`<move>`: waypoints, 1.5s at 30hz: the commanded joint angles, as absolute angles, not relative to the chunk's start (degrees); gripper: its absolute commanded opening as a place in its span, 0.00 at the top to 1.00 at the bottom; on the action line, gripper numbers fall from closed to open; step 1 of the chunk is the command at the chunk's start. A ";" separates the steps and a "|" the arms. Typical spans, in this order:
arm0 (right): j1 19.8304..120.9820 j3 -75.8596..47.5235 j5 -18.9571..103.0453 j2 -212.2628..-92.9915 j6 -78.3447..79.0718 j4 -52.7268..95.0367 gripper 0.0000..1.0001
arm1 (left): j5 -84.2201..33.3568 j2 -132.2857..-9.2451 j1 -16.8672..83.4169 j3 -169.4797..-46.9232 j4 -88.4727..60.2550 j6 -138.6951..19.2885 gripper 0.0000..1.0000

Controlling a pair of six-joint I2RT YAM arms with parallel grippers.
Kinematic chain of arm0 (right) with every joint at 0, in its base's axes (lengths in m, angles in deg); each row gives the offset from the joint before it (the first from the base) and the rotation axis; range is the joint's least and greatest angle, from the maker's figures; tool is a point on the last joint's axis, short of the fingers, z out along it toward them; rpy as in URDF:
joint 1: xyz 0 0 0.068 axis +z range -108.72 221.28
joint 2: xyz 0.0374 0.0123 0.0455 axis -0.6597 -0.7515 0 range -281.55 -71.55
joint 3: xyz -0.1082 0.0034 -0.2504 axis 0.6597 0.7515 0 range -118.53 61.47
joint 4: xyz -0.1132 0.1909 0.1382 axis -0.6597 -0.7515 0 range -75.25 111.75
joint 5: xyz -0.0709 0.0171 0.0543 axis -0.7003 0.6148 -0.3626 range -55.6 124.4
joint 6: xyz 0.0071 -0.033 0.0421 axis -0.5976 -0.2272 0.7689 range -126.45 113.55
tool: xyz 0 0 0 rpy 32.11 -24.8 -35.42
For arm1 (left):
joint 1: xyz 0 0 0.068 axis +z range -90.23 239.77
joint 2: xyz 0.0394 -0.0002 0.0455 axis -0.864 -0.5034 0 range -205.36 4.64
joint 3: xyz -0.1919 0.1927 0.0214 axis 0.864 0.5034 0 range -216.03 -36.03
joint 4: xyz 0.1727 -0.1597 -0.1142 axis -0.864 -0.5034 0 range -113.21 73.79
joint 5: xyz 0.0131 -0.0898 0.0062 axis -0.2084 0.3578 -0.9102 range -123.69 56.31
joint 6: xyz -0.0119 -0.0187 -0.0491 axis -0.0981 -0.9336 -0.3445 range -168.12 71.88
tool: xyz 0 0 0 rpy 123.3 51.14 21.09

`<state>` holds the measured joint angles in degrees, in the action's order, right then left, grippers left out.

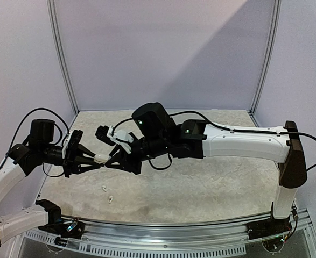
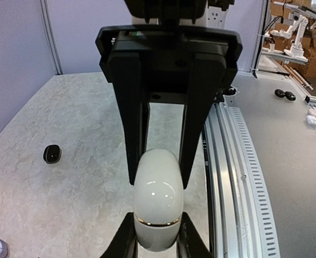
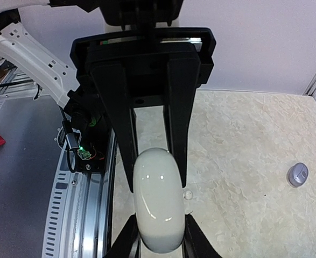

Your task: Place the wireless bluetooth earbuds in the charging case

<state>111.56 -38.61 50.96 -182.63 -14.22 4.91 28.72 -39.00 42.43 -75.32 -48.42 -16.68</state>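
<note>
A glossy white charging case (image 1: 101, 158) hangs above the left side of the table, lid shut, with a thin gold seam in the left wrist view. My left gripper (image 1: 96, 159) is shut on one end of the case (image 2: 158, 193). My right gripper (image 1: 111, 162) is opening at the other end (image 3: 158, 199). In each wrist view the other arm's fingers (image 2: 137, 140) (image 3: 120, 129) reach down from the top and flank the case. Two white earbuds (image 1: 104, 188) (image 1: 110, 199) lie on the table below the grippers. One earbud (image 3: 188, 193) shows beside the case.
A black pebble-shaped object (image 2: 52, 154) lies on the table behind and to the right of the case. A greyish-lavender round object (image 3: 297, 174) sits further out on the mat (image 1: 201, 188). The slotted metal rail (image 2: 238, 177) runs along the table's near edge.
</note>
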 commanded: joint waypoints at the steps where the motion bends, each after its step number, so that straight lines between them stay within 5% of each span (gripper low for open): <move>1: 111.68 -38.86 47.42 -181.24 -13.28 6.17 0.64 | 28.93 -39.09 42.22 -75.30 -50.05 -15.73 1.00; 3: 111.64 -38.65 44.90 -181.29 -12.72 6.81 0.48 | 28.86 -38.86 42.26 -75.36 -50.76 -13.96 1.00; 5: 111.62 -38.24 43.23 -181.24 -12.44 8.50 0.45 | 28.99 -38.34 42.22 -75.47 -51.88 -10.85 1.00; 22: 110.33 -38.27 40.62 -182.59 -10.82 9.91 0.47 | 26.41 -35.55 42.20 -75.93 -61.90 7.12 1.00; 34: 108.74 -38.66 40.94 -184.52 -7.37 7.38 0.46 | 27.52 -34.70 42.27 -71.85 -48.31 -11.97 1.00; 45: 108.69 -40.64 43.22 -183.71 -6.71 8.23 0.26 | 23.00 -35.64 42.75 -66.86 -35.49 -31.32 1.00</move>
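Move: Between the two hands hangs the white charging case, already pinched at both ends: its middle lies about 2 cm to the right of the left hand and about 2 cm to the left of the right hand, otherwise level with both. The two white earbuds are on the table some 24 cm below the left hand, one nearly straight beneath it, the other roughly 5 cm farther out and 3 cm to its left. Opening its fingers off the case, the right hand goes forward about 5 cm in steps, turning slightly clockwise, and ends just above and forward of the case body. The left hand keeps its pinch, first eases back and down while rolling the case's forward side up some 15 degrees, then rolls back past the start as it moves forward and lower. ##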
